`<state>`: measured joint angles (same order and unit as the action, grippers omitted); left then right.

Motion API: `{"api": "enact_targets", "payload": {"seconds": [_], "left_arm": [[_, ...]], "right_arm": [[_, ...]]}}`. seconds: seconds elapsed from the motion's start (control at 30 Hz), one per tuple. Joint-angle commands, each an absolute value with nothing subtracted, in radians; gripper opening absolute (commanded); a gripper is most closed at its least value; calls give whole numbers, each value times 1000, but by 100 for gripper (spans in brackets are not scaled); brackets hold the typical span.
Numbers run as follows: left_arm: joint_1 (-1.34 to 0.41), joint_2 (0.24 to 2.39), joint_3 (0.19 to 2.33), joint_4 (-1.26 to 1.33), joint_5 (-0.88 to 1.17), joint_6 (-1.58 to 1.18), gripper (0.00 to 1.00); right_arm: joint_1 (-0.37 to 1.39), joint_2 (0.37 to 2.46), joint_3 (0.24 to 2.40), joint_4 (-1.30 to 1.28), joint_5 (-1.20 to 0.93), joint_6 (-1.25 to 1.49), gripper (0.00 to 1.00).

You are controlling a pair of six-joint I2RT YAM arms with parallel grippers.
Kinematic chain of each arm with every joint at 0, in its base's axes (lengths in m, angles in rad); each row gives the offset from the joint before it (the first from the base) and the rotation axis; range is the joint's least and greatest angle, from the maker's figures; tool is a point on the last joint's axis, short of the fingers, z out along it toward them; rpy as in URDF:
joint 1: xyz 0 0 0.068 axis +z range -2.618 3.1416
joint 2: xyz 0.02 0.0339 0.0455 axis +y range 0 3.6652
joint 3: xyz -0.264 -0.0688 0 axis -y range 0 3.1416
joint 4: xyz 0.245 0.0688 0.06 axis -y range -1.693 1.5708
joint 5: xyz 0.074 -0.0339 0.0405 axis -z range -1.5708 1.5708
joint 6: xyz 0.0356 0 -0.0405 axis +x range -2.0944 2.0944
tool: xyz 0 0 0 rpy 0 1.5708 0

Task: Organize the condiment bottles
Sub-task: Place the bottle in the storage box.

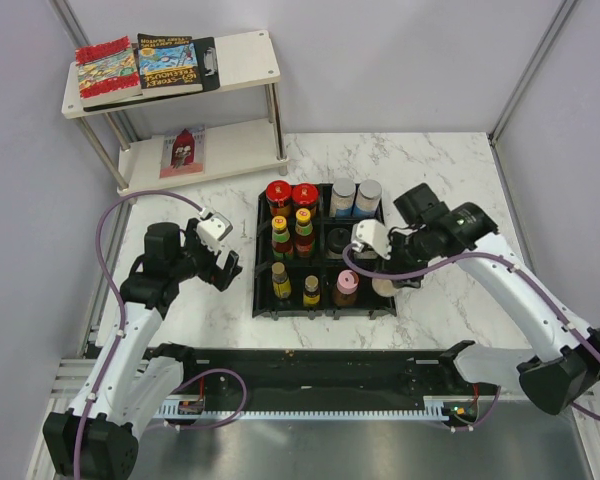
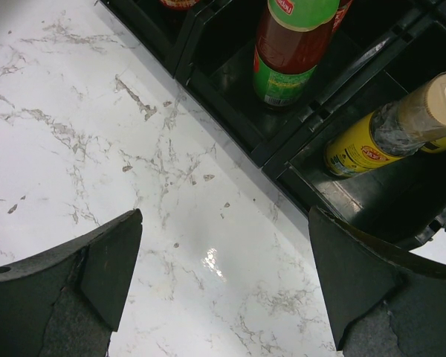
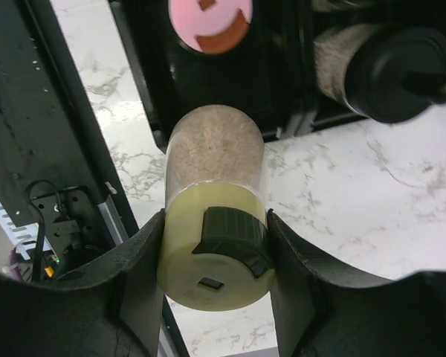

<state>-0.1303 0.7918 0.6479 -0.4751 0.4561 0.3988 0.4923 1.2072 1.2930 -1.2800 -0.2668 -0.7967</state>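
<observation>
Several condiment bottles stand in the black tray (image 1: 263, 262): two red-capped jars (image 1: 291, 194), two silver-capped jars (image 1: 355, 192), small sauce bottles (image 1: 292, 235), yellow bottles (image 1: 281, 282) and a pink-capped jar (image 1: 346, 289). My right gripper (image 1: 385, 272) is shut on a cream-capped spice jar (image 3: 214, 245) and holds it over the tray's front right corner. The right wrist view also shows the pink cap (image 3: 209, 21) and a black-capped jar (image 3: 398, 71). My left gripper (image 1: 224, 267) is open and empty over bare marble left of the tray (image 2: 224, 223). A yellow-capped red sauce bottle (image 2: 291, 48) and a cream-capped yellow bottle (image 2: 390, 134) stand ahead of it.
A white two-level shelf (image 1: 242, 52) at the back left carries colourful books (image 1: 140, 66), with another book (image 1: 183, 150) on its lower level. A black rail (image 1: 310, 368) runs along the table's near edge. Grey walls close in both sides.
</observation>
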Motion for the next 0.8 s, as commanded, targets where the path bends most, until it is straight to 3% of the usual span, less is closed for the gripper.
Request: {"api": "enact_targets", "payload": {"seconds": [0.0, 0.53, 0.6, 0.63, 0.77], "left_arm": [[-124, 788, 655, -466, 483, 419, 99], [-124, 796, 653, -468, 489, 422, 99], [-124, 796, 653, -468, 491, 423, 99], [-124, 798, 653, -466, 491, 423, 99], [-124, 798, 653, -468, 492, 423, 99]], "right_arm": [[592, 1232, 1252, -1163, -250, -681, 0], [647, 1399, 1077, -879, -167, -609, 2], [655, 1405, 1063, -862, -170, -603, 17], [658, 1407, 1062, -862, -181, -603, 37], [676, 1394, 1065, -870, -204, -597, 71]]}}
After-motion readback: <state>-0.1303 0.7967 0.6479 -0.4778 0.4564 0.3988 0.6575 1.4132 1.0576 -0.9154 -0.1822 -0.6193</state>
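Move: My right hand holds the bottle by its yellow cap. The free spot in the box's front right compartment lies about 2 cm ahead, 5 cm left and 20 cm below. The pink-capped bottle stands some 5 cm farther left of that spot, and the nearer black-capped bottle about 9 cm ahead of it. From my left hand the spot is roughly 30 cm right, 2 cm back and 16 cm down. I swing my right hand left over the box's right rim, still gripping the cap, then lower the bottle into the space beside the pink-capped one: about 10 cm down and 5 cm left overall, easing slightly forward on the way. Once the descent stops, my fingers just start to slacken on the cap, still around it. ##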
